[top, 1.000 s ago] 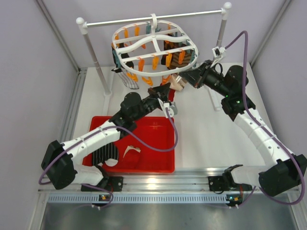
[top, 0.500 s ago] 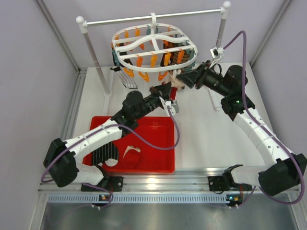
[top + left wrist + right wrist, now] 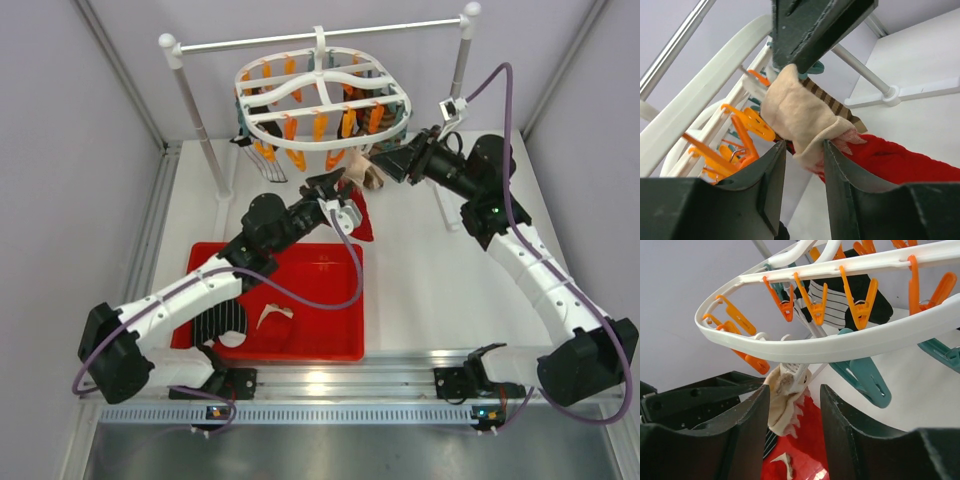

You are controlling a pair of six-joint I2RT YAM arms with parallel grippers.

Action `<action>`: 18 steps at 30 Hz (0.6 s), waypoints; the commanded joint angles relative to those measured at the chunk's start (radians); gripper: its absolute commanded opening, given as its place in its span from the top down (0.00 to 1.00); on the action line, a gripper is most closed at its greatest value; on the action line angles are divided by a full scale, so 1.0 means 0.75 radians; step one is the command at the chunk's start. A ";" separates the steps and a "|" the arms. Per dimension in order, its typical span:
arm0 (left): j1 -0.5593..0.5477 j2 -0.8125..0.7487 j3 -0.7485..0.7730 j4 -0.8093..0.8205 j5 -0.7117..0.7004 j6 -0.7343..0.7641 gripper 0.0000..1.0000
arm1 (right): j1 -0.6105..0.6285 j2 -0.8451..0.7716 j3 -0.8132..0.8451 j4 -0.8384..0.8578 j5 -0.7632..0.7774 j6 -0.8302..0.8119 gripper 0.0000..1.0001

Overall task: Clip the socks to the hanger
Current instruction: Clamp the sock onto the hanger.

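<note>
The white hanger (image 3: 296, 92) hangs from a rod, with orange and teal clips under its frame (image 3: 840, 345). A dark red sock (image 3: 358, 215) with a beige-pink cuff (image 3: 795, 112) hangs from a white clip (image 3: 796, 371) at the frame's front edge. My left gripper (image 3: 338, 190) is open just below the cuff, whose edge dips between the jaws (image 3: 802, 147). My right gripper (image 3: 385, 165) is open, its jaws (image 3: 794, 390) on either side of the clip and cuff, short of them. A black striped sock (image 3: 262, 160) and a brown striped sock (image 3: 835, 102) hang clipped.
The rod (image 3: 320, 35) rests on two posts at the back. A red tray (image 3: 330, 350) near the left arm holds a black striped sock (image 3: 220, 322) and a red sock with a white patch (image 3: 272, 322). Grey walls stand on both sides.
My left gripper opened; the red sock now hangs down from the clip. My right gripper opened at the clip.
</note>
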 commanded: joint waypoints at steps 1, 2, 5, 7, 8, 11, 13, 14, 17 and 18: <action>0.001 -0.125 -0.017 -0.049 -0.076 -0.200 0.59 | -0.026 0.002 0.053 0.042 0.009 0.000 0.56; 0.003 -0.140 -0.019 -0.068 -0.093 -0.243 0.59 | -0.028 0.000 0.053 0.040 0.011 0.000 0.56; 0.001 -0.199 -0.041 -0.133 -0.120 -0.341 0.59 | -0.032 -0.010 0.051 0.032 0.009 -0.008 0.56; 0.001 -0.238 -0.058 -0.145 -0.132 -0.401 0.59 | -0.034 -0.016 0.047 0.028 0.005 -0.014 0.56; 0.001 -0.250 -0.070 -0.176 -0.132 -0.413 0.59 | -0.038 -0.018 0.046 0.024 0.005 -0.021 0.56; 0.003 -0.277 -0.086 -0.203 -0.191 -0.478 0.59 | -0.044 -0.022 0.046 0.014 0.005 -0.031 0.56; 0.003 -0.273 -0.086 -0.203 -0.212 -0.489 0.59 | -0.046 -0.022 0.046 0.014 0.001 -0.035 0.56; 0.003 -0.269 -0.084 -0.191 -0.222 -0.499 0.59 | -0.046 -0.022 0.046 0.012 0.001 -0.037 0.56; 0.007 -0.236 -0.056 -0.158 -0.279 -0.527 0.57 | -0.048 -0.020 0.051 0.012 0.001 -0.039 0.56; 0.007 -0.214 -0.048 -0.140 -0.314 -0.530 0.56 | -0.050 -0.016 0.053 0.012 0.001 -0.039 0.56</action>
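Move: The sock's pale cuff lies between the left hand's already open fingertips, about 2 cm ahead and 2 cm right, roughly level; the white clip on it is some 4 cm ahead, 3 cm right and 2 cm up. The nearest orange clip hangs about 4 cm ahead, 2 cm left and 4 cm up. From the right hand, the cuff is about level in height, some 1 cm ahead and 3 cm left. The sock is left in the white clip as the left hand, fingers staying open, comes free of its cuff and pulls away leftward about 5 cm and back nearly 3 cm, rising first, then sinking and easing slightly forward again. The wrist rolls some 20 degrees counter-clockwise, looking along the fingers, which swing to point more forward. ##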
